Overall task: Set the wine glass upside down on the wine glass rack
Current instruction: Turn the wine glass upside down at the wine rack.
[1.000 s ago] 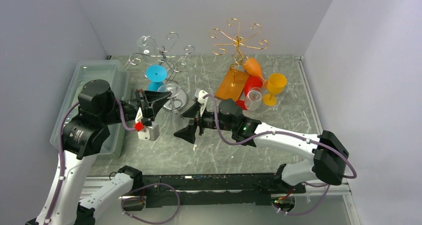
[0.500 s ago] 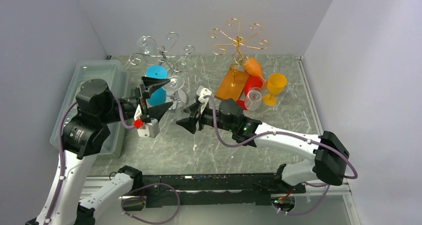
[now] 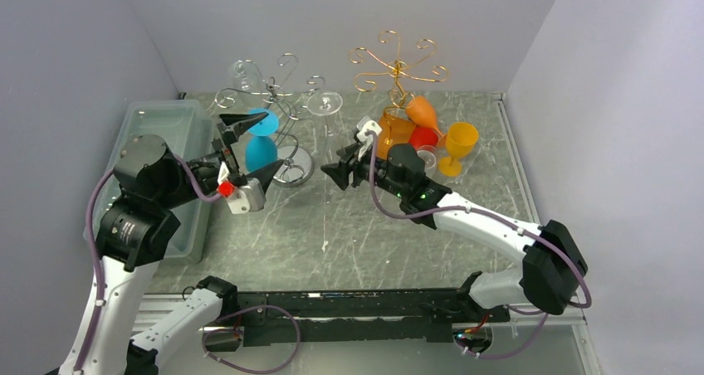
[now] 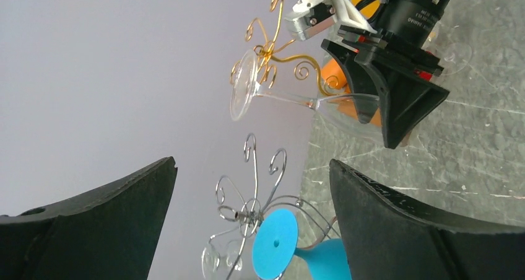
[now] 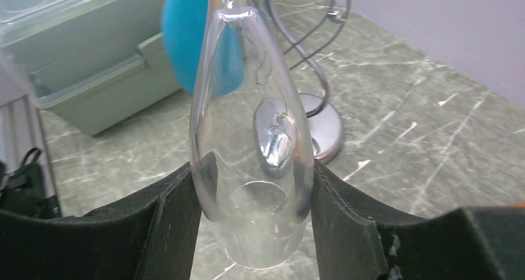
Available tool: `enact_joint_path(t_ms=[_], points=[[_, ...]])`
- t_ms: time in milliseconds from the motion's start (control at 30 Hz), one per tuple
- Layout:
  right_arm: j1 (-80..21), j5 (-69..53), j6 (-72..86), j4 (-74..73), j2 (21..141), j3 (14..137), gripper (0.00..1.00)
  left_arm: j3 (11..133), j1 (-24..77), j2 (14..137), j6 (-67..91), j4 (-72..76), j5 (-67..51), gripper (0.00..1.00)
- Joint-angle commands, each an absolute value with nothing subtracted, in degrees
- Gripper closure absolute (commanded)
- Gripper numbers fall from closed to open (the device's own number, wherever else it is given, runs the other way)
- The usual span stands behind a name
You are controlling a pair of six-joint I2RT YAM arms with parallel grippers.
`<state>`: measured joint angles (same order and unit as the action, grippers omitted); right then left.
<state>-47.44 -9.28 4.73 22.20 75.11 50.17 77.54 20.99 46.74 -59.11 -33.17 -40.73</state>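
The clear wine glass (image 3: pixel 325 103) is held by its bowl (image 5: pixel 254 137) in my right gripper (image 3: pixel 349 166), which is shut on it. Its foot points up and away from the fingers, between the two racks. From the left wrist view the glass (image 4: pixel 242 85) shows foot and stem, with the bowl in the black fingers. The silver wine glass rack (image 3: pixel 278 85) stands at the back left, with a blue glass (image 3: pixel 261 138) hanging on it. My left gripper (image 3: pixel 253 147) is open beside that blue glass (image 4: pixel 278 243), nothing between its jaws.
A gold rack (image 3: pixel 397 64) stands at the back right, with orange, red and yellow glasses (image 3: pixel 459 138) and a small clear cup below it. A grey plastic bin (image 3: pixel 166 126) sits along the left wall. Another clear glass (image 3: pixel 242 70) hangs on the silver rack.
My left gripper opened, let go of the clear glass and shifted slightly. The right gripper shut on the bowl and carried the glass toward the back.
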Motion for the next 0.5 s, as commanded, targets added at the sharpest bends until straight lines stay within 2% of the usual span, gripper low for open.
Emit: enact_joint_path(t_ms=[0, 467], points=[[-44.24, -12.03, 3.17, 23.45, 78.36, 55.40, 0.57, 80.80, 21.18, 46.14, -52.30, -30.64, -34.46, 0.01], [-40.50, -16.57, 1.30, 23.11, 90.40, 64.27, 0.57, 84.97, 21.18, 47.11, -41.49, -32.33, -25.34, 0.01]])
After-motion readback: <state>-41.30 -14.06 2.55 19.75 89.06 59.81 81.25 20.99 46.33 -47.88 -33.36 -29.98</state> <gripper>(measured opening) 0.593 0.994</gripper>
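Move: The right hand holds the clear glass upside down; the silver rack's right-hand hook lies about 13 cm ahead, 3 cm left and 10 cm above it. The rack's stem stands 12 cm ahead and 12 cm left, the hanging blue glass 4 cm ahead and 13 cm left, and the gold rack 19 cm ahead and 14 cm right. From the empty left hand, that hook is some 21 cm ahead, 6 cm right and 9 cm lower. Right hand carries the inverted clear glass forward 6 cm, sinking 4, towards the silver rack; open left withdraws leftward. ##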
